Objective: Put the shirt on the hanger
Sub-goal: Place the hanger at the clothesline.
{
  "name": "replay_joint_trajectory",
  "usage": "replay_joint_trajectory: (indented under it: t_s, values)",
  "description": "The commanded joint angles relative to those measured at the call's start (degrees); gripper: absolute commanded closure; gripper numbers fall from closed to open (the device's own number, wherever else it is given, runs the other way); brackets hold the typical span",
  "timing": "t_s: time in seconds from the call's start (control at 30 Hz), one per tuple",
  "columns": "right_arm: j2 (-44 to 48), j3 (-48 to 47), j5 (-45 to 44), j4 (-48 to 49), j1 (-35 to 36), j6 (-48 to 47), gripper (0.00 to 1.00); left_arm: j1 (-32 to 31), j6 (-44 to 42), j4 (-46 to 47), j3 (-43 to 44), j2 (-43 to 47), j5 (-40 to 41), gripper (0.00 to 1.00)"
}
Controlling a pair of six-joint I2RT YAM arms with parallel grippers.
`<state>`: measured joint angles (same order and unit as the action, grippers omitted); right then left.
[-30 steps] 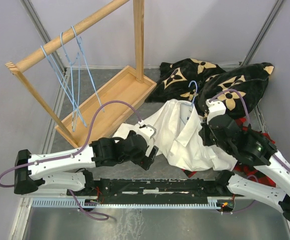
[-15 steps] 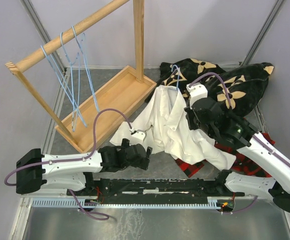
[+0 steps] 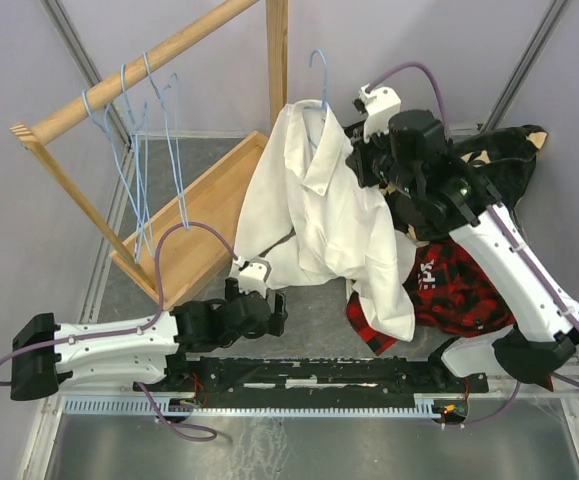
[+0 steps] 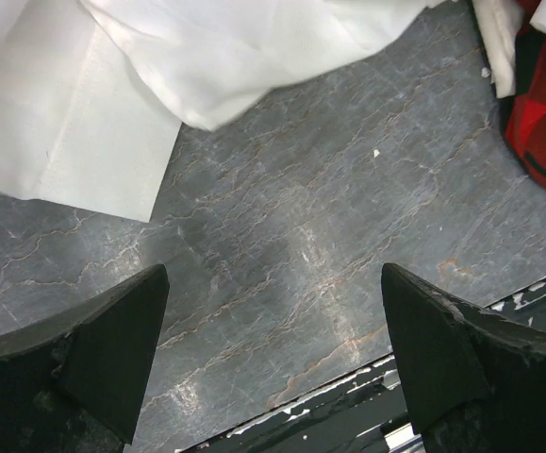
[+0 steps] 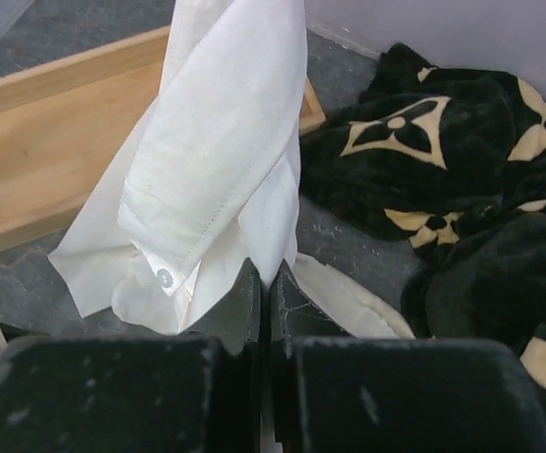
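The cream-white shirt point(image 3: 319, 210) hangs in the air on a light-blue hanger, whose hook point(image 3: 318, 68) sticks up above the collar beside the wooden post. My right gripper point(image 3: 357, 160) is raised at the shirt's right shoulder. In the right wrist view its jaws point(image 5: 271, 283) are shut on a fold of the shirt point(image 5: 216, 142). Whether the wire is also pinched is hidden by cloth. My left gripper point(image 3: 274, 312) sits low over the table, open and holding nothing point(image 4: 273, 311). The shirt's lower hem point(image 4: 112, 94) lies just beyond it.
A wooden rack with a rail point(image 3: 139, 78) carries several more blue hangers point(image 3: 144, 150) above a wooden tray point(image 3: 219, 200). A black flowered blanket point(image 5: 423, 142) lies at the back right. A red-and-black plaid garment point(image 3: 459, 290) lies under the right arm.
My right arm has risen and swung back toward the rack, lifting the shirt and hanger off the table. The left arm has come down and moved slightly sideways, still open.
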<state>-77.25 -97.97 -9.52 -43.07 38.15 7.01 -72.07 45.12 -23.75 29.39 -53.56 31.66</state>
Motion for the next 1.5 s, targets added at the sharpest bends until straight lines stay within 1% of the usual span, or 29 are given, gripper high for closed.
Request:
replay_joint_trajectory:
  t_s: [0.0,0.1,0.17,0.4,0.47,0.6,0.73,0.9,1.03,1.17,1.33,1.47]
  values:
    - [-4.76,-10.15,11.68,7.10,-3.77,-1.65,1.00,0.05,-0.18,1.07,-0.12,2.49,3.45,0.01]
    - [-9.87,-18.25,16.75,6.38,-4.78,-2.27,1.00,0.09,-0.14,0.24,-0.17,2.86,3.97,0.01]
    - [-13.01,-22.56,18.53,6.29,-5.36,-2.32,1.00,0.04,-0.04,-0.60,0.12,2.93,4.32,0.01]
    - [-21.35,-34.27,22.58,9.80,-7.59,0.73,1.00,0.11,-0.84,-3.85,1.61,3.58,5.04,0.01]
    - [-23.34,-36.27,23.54,10.77,-8.03,1.94,1.00,0.09,-1.67,-3.91,1.95,4.01,5.00,0.01]
    - [-25.07,-35.07,25.01,13.89,-8.28,3.16,1.00,0.09,-3.42,-4.52,4.05,4.02,4.45,0.01]
    - [-27.58,-35.45,26.20,13.98,-8.34,1.62,1.00,0.09,-7.30,-5.68,7.33,2.52,3.44,0.00]
    - [-32.98,-41.81,27.61,13.06,-8.30,-0.55,1.00,0.09,-10.97,-7.34,9.72,0.11,3.33,0.02]
    - [-35.63,-45.45,29.33,14.05,-8.31,-2.02,1.00,0.09,-11.55,-8.12,10.46,-1.05,2.44,0.03]
    - [-34.16,-42.37,30.50,17.75,-8.30,-1.60,1.00,0.09,-11.27,-8.35,10.21,-0.71,1.78,0.04]
    - [-29.74,-36.27,28.55,20.83,-8.25,-1.98,1.00,0.05,-11.02,-8.21,9.81,0.02,1.56,0.05]
    - [-28.44,-37.16,27.74,19.63,-8.19,-2.87,1.00,0.09,-10.85,-7.92,9.64,-0.37,1.56,0.05]
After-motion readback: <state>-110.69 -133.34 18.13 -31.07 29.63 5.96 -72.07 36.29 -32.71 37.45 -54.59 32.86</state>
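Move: The clothesline bar's far stretch, where the shirt's hanger is being taken, lies some 25 cm ahead of the right hand, about 18 cm to its left and 13 cm above. The far post stands about 28 cm ahead and 13 cm left; the nearest empty hanger hangs roughly 10 cm ahead and 35 cm left, at hand height. From the idle left hand that stretch is some 40 cm ahead, level sideways, about 40 cm above. The shirt on its hanger, still pinched shut at the shoulder by the right fingers, is carried forward about 13 cm and left about 10 cm towards the bar's far end, first rising some 8 cm, then sinking about 3 cm as the hook comes to the bar. The hand turns roughly 20 degrees counter-clockwise. The left hand, open and empty, rises about 3 cm. ##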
